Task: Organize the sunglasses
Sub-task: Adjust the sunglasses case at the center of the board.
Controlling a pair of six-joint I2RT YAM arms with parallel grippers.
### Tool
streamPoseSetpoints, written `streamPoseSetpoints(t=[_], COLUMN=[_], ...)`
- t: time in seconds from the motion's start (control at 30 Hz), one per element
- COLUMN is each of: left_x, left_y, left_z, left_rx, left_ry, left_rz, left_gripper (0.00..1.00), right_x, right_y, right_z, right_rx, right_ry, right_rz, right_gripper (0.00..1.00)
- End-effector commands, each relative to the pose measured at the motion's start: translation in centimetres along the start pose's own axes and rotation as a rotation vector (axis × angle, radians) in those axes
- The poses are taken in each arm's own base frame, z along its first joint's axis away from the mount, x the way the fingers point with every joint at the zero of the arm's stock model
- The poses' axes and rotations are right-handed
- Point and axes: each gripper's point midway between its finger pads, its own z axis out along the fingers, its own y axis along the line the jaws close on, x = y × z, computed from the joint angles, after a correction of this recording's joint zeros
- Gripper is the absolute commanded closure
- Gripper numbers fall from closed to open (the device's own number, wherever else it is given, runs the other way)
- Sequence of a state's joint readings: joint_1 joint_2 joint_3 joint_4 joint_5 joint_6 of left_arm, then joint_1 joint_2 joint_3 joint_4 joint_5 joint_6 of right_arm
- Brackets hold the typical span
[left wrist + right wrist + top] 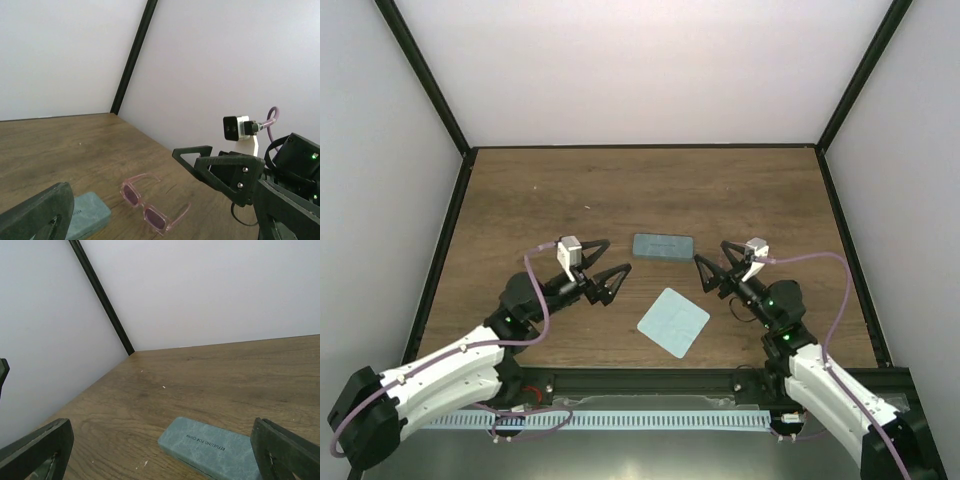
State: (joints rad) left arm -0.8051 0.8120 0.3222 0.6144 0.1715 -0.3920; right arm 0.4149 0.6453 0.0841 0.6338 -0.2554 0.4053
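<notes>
Pink translucent sunglasses (147, 205) lie unfolded on the wooden table, between the teal glasses case (87, 214) and the right arm's fingers (227, 172). I cannot make them out in the top view. The closed case (663, 246) lies mid-table and also shows in the right wrist view (210, 447). A light blue cleaning cloth (673, 321) lies flat in front of it. My left gripper (610, 268) is open and empty, left of the case. My right gripper (710, 266) is open and empty, right of the case. Both hover above the table.
The wooden table (620, 190) is boxed in by white walls with black corner posts (430, 100). A pale strip runs along the near edge (650, 418) between the arm bases.
</notes>
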Motion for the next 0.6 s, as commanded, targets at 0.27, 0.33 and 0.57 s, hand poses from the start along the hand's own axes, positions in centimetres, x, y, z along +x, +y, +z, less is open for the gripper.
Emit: streamPoseSetpoints(t=[0.27,0.33,0.57], left_x=[-1.5,-1.6,-0.2], left_y=[2.4,3.2,7.2], left_z=[0.5,0.8,2.3], left_rx=[-0.138,-0.181,-0.367], left_ry=[-0.083,-0.098,-0.067], left_rz=[0.051,0.055,0.045], left_gripper=[0.0,0.0,0.1], right_x=[0.3,0.5,2.3], right_y=[-0.4,-0.7,-0.9], right_z=[-0.8,-0.9,-1.4], right_rx=[0.038,0.052,0.049], right_ry=[0.005,0.01,0.05], right_rz=[0.046,0.053,0.084], right_gripper=[0.0,0.0,0.11])
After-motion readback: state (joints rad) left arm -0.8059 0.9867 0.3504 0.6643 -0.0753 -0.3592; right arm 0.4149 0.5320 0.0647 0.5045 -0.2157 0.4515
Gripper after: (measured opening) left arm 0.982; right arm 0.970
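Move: The grey-green sunglasses case lies about 12 cm ahead of the left hand, 10 cm to its right and some 23 cm below it. From the right hand the case is roughly 9 cm ahead, 9 cm to the left and 17 cm down. The pink sunglasses lie about 15 cm to the right of the case, level with it fore and aft; the pale cloth lies some 19 cm nearer the bases than the case and 2 cm to its right. Towards the still untouched case the left hand starts forward from rest, gathering speed over about 5 cm and then sinking some 3 cm as well. Its wrist turns counter-clockwise by roughly 15 degrees, swinging the wide-open fingers from pointing mostly right to more forward; nothing is touched yet. ##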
